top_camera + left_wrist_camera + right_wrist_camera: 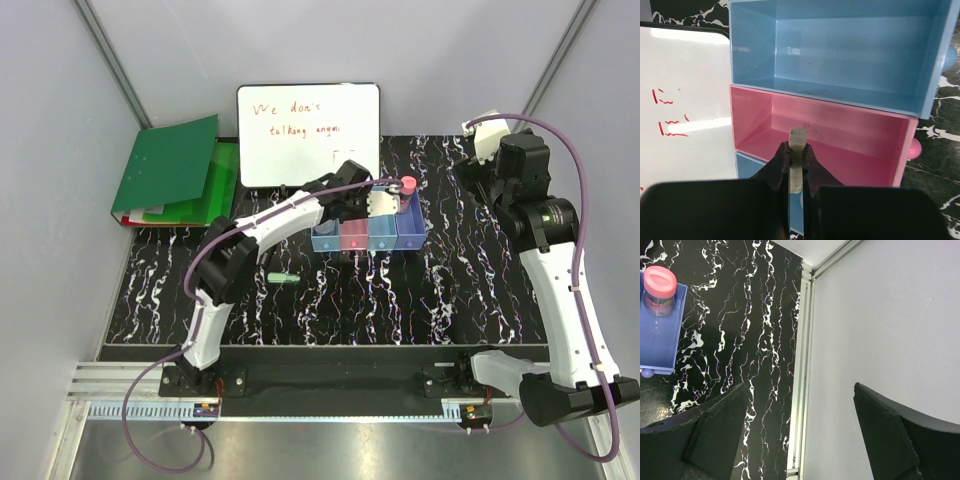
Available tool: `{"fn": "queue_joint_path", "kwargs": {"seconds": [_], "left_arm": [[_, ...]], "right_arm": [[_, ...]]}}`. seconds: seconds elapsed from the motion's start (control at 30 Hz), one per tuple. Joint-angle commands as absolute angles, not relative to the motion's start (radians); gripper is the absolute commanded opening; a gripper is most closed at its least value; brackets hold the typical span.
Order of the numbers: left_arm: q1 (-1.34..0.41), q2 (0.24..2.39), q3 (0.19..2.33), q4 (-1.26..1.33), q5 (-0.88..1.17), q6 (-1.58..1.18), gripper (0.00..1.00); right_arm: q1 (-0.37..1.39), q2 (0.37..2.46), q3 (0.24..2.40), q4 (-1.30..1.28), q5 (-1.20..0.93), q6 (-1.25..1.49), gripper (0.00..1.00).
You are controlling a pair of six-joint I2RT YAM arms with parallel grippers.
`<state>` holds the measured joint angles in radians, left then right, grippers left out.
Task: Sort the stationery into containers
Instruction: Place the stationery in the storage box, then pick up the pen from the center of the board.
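My left gripper (pixel 796 150) is shut on a small off-white block (pixel 797 136), which it holds over the pink bin (pixel 820 122) of the containers (pixel 365 236). The light blue bin (pixel 840 50) beyond it holds nothing that I can see. A pink-capped bottle (pixel 660 284) stands in the purple-blue end bin (pixel 662 347). A pale green marker (pixel 283 278) lies on the table, nearer me than the bins. My right gripper (pixel 800 410) is open and holds nothing, over the table's back right edge by the wall.
The whiteboard (pixel 308 135) with red writing lies just behind the bins. A green folder (pixel 170 165) rests at the back left. A metal rail (pixel 802 365) and a grey wall bound the right side of the black marbled table (pixel 460 290).
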<state>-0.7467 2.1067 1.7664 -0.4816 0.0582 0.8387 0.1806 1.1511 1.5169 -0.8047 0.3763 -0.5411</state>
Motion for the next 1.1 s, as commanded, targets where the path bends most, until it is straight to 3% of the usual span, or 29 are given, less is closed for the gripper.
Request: {"fn": "queue_joint_path", "kwargs": {"seconds": [0.0, 0.27, 0.37, 0.5, 1.07], "left_arm": [[-0.746, 2.14, 1.796, -0.4, 0.008, 0.88, 0.0], [-0.744, 2.204, 1.819, -0.364, -0.032, 0.913, 0.0], [-0.744, 2.227, 1.832, -0.353, -0.049, 0.917, 0.22], [-0.742, 2.233, 1.833, -0.331, -0.054, 0.916, 0.67], [-0.758, 2.036, 1.83, -0.328, -0.046, 0.87, 0.64]], "right_arm": [[0.175, 1.137, 1.537, -0.759, 0.382, -0.517, 0.93], [0.176, 1.134, 1.552, -0.761, 0.365, -0.503, 0.93], [0.176, 1.134, 1.543, -0.759, 0.365, -0.499, 0.94], [0.176, 1.127, 1.532, -0.756, 0.361, -0.495, 0.94], [0.175, 1.115, 1.532, -0.756, 0.353, -0.494, 0.94]]}}
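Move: The left hand holds the off-white stick over the storage box's pink compartment, whose middle lies about 6 cm below, 2 cm back and 1 cm right. The empty blue compartment is 8 cm right and 2 cm back, the bottle compartment 6 cm left and 2 cm back, the pink-lidded jar 14 cm right and 4 cm ahead. From the right hand, the pink compartment lies some 34 cm left, 8 cm ahead and 31 cm below. The left hand lowers the stick 4 cm and forward into the pink compartment, opens, then rises 3 cm. ##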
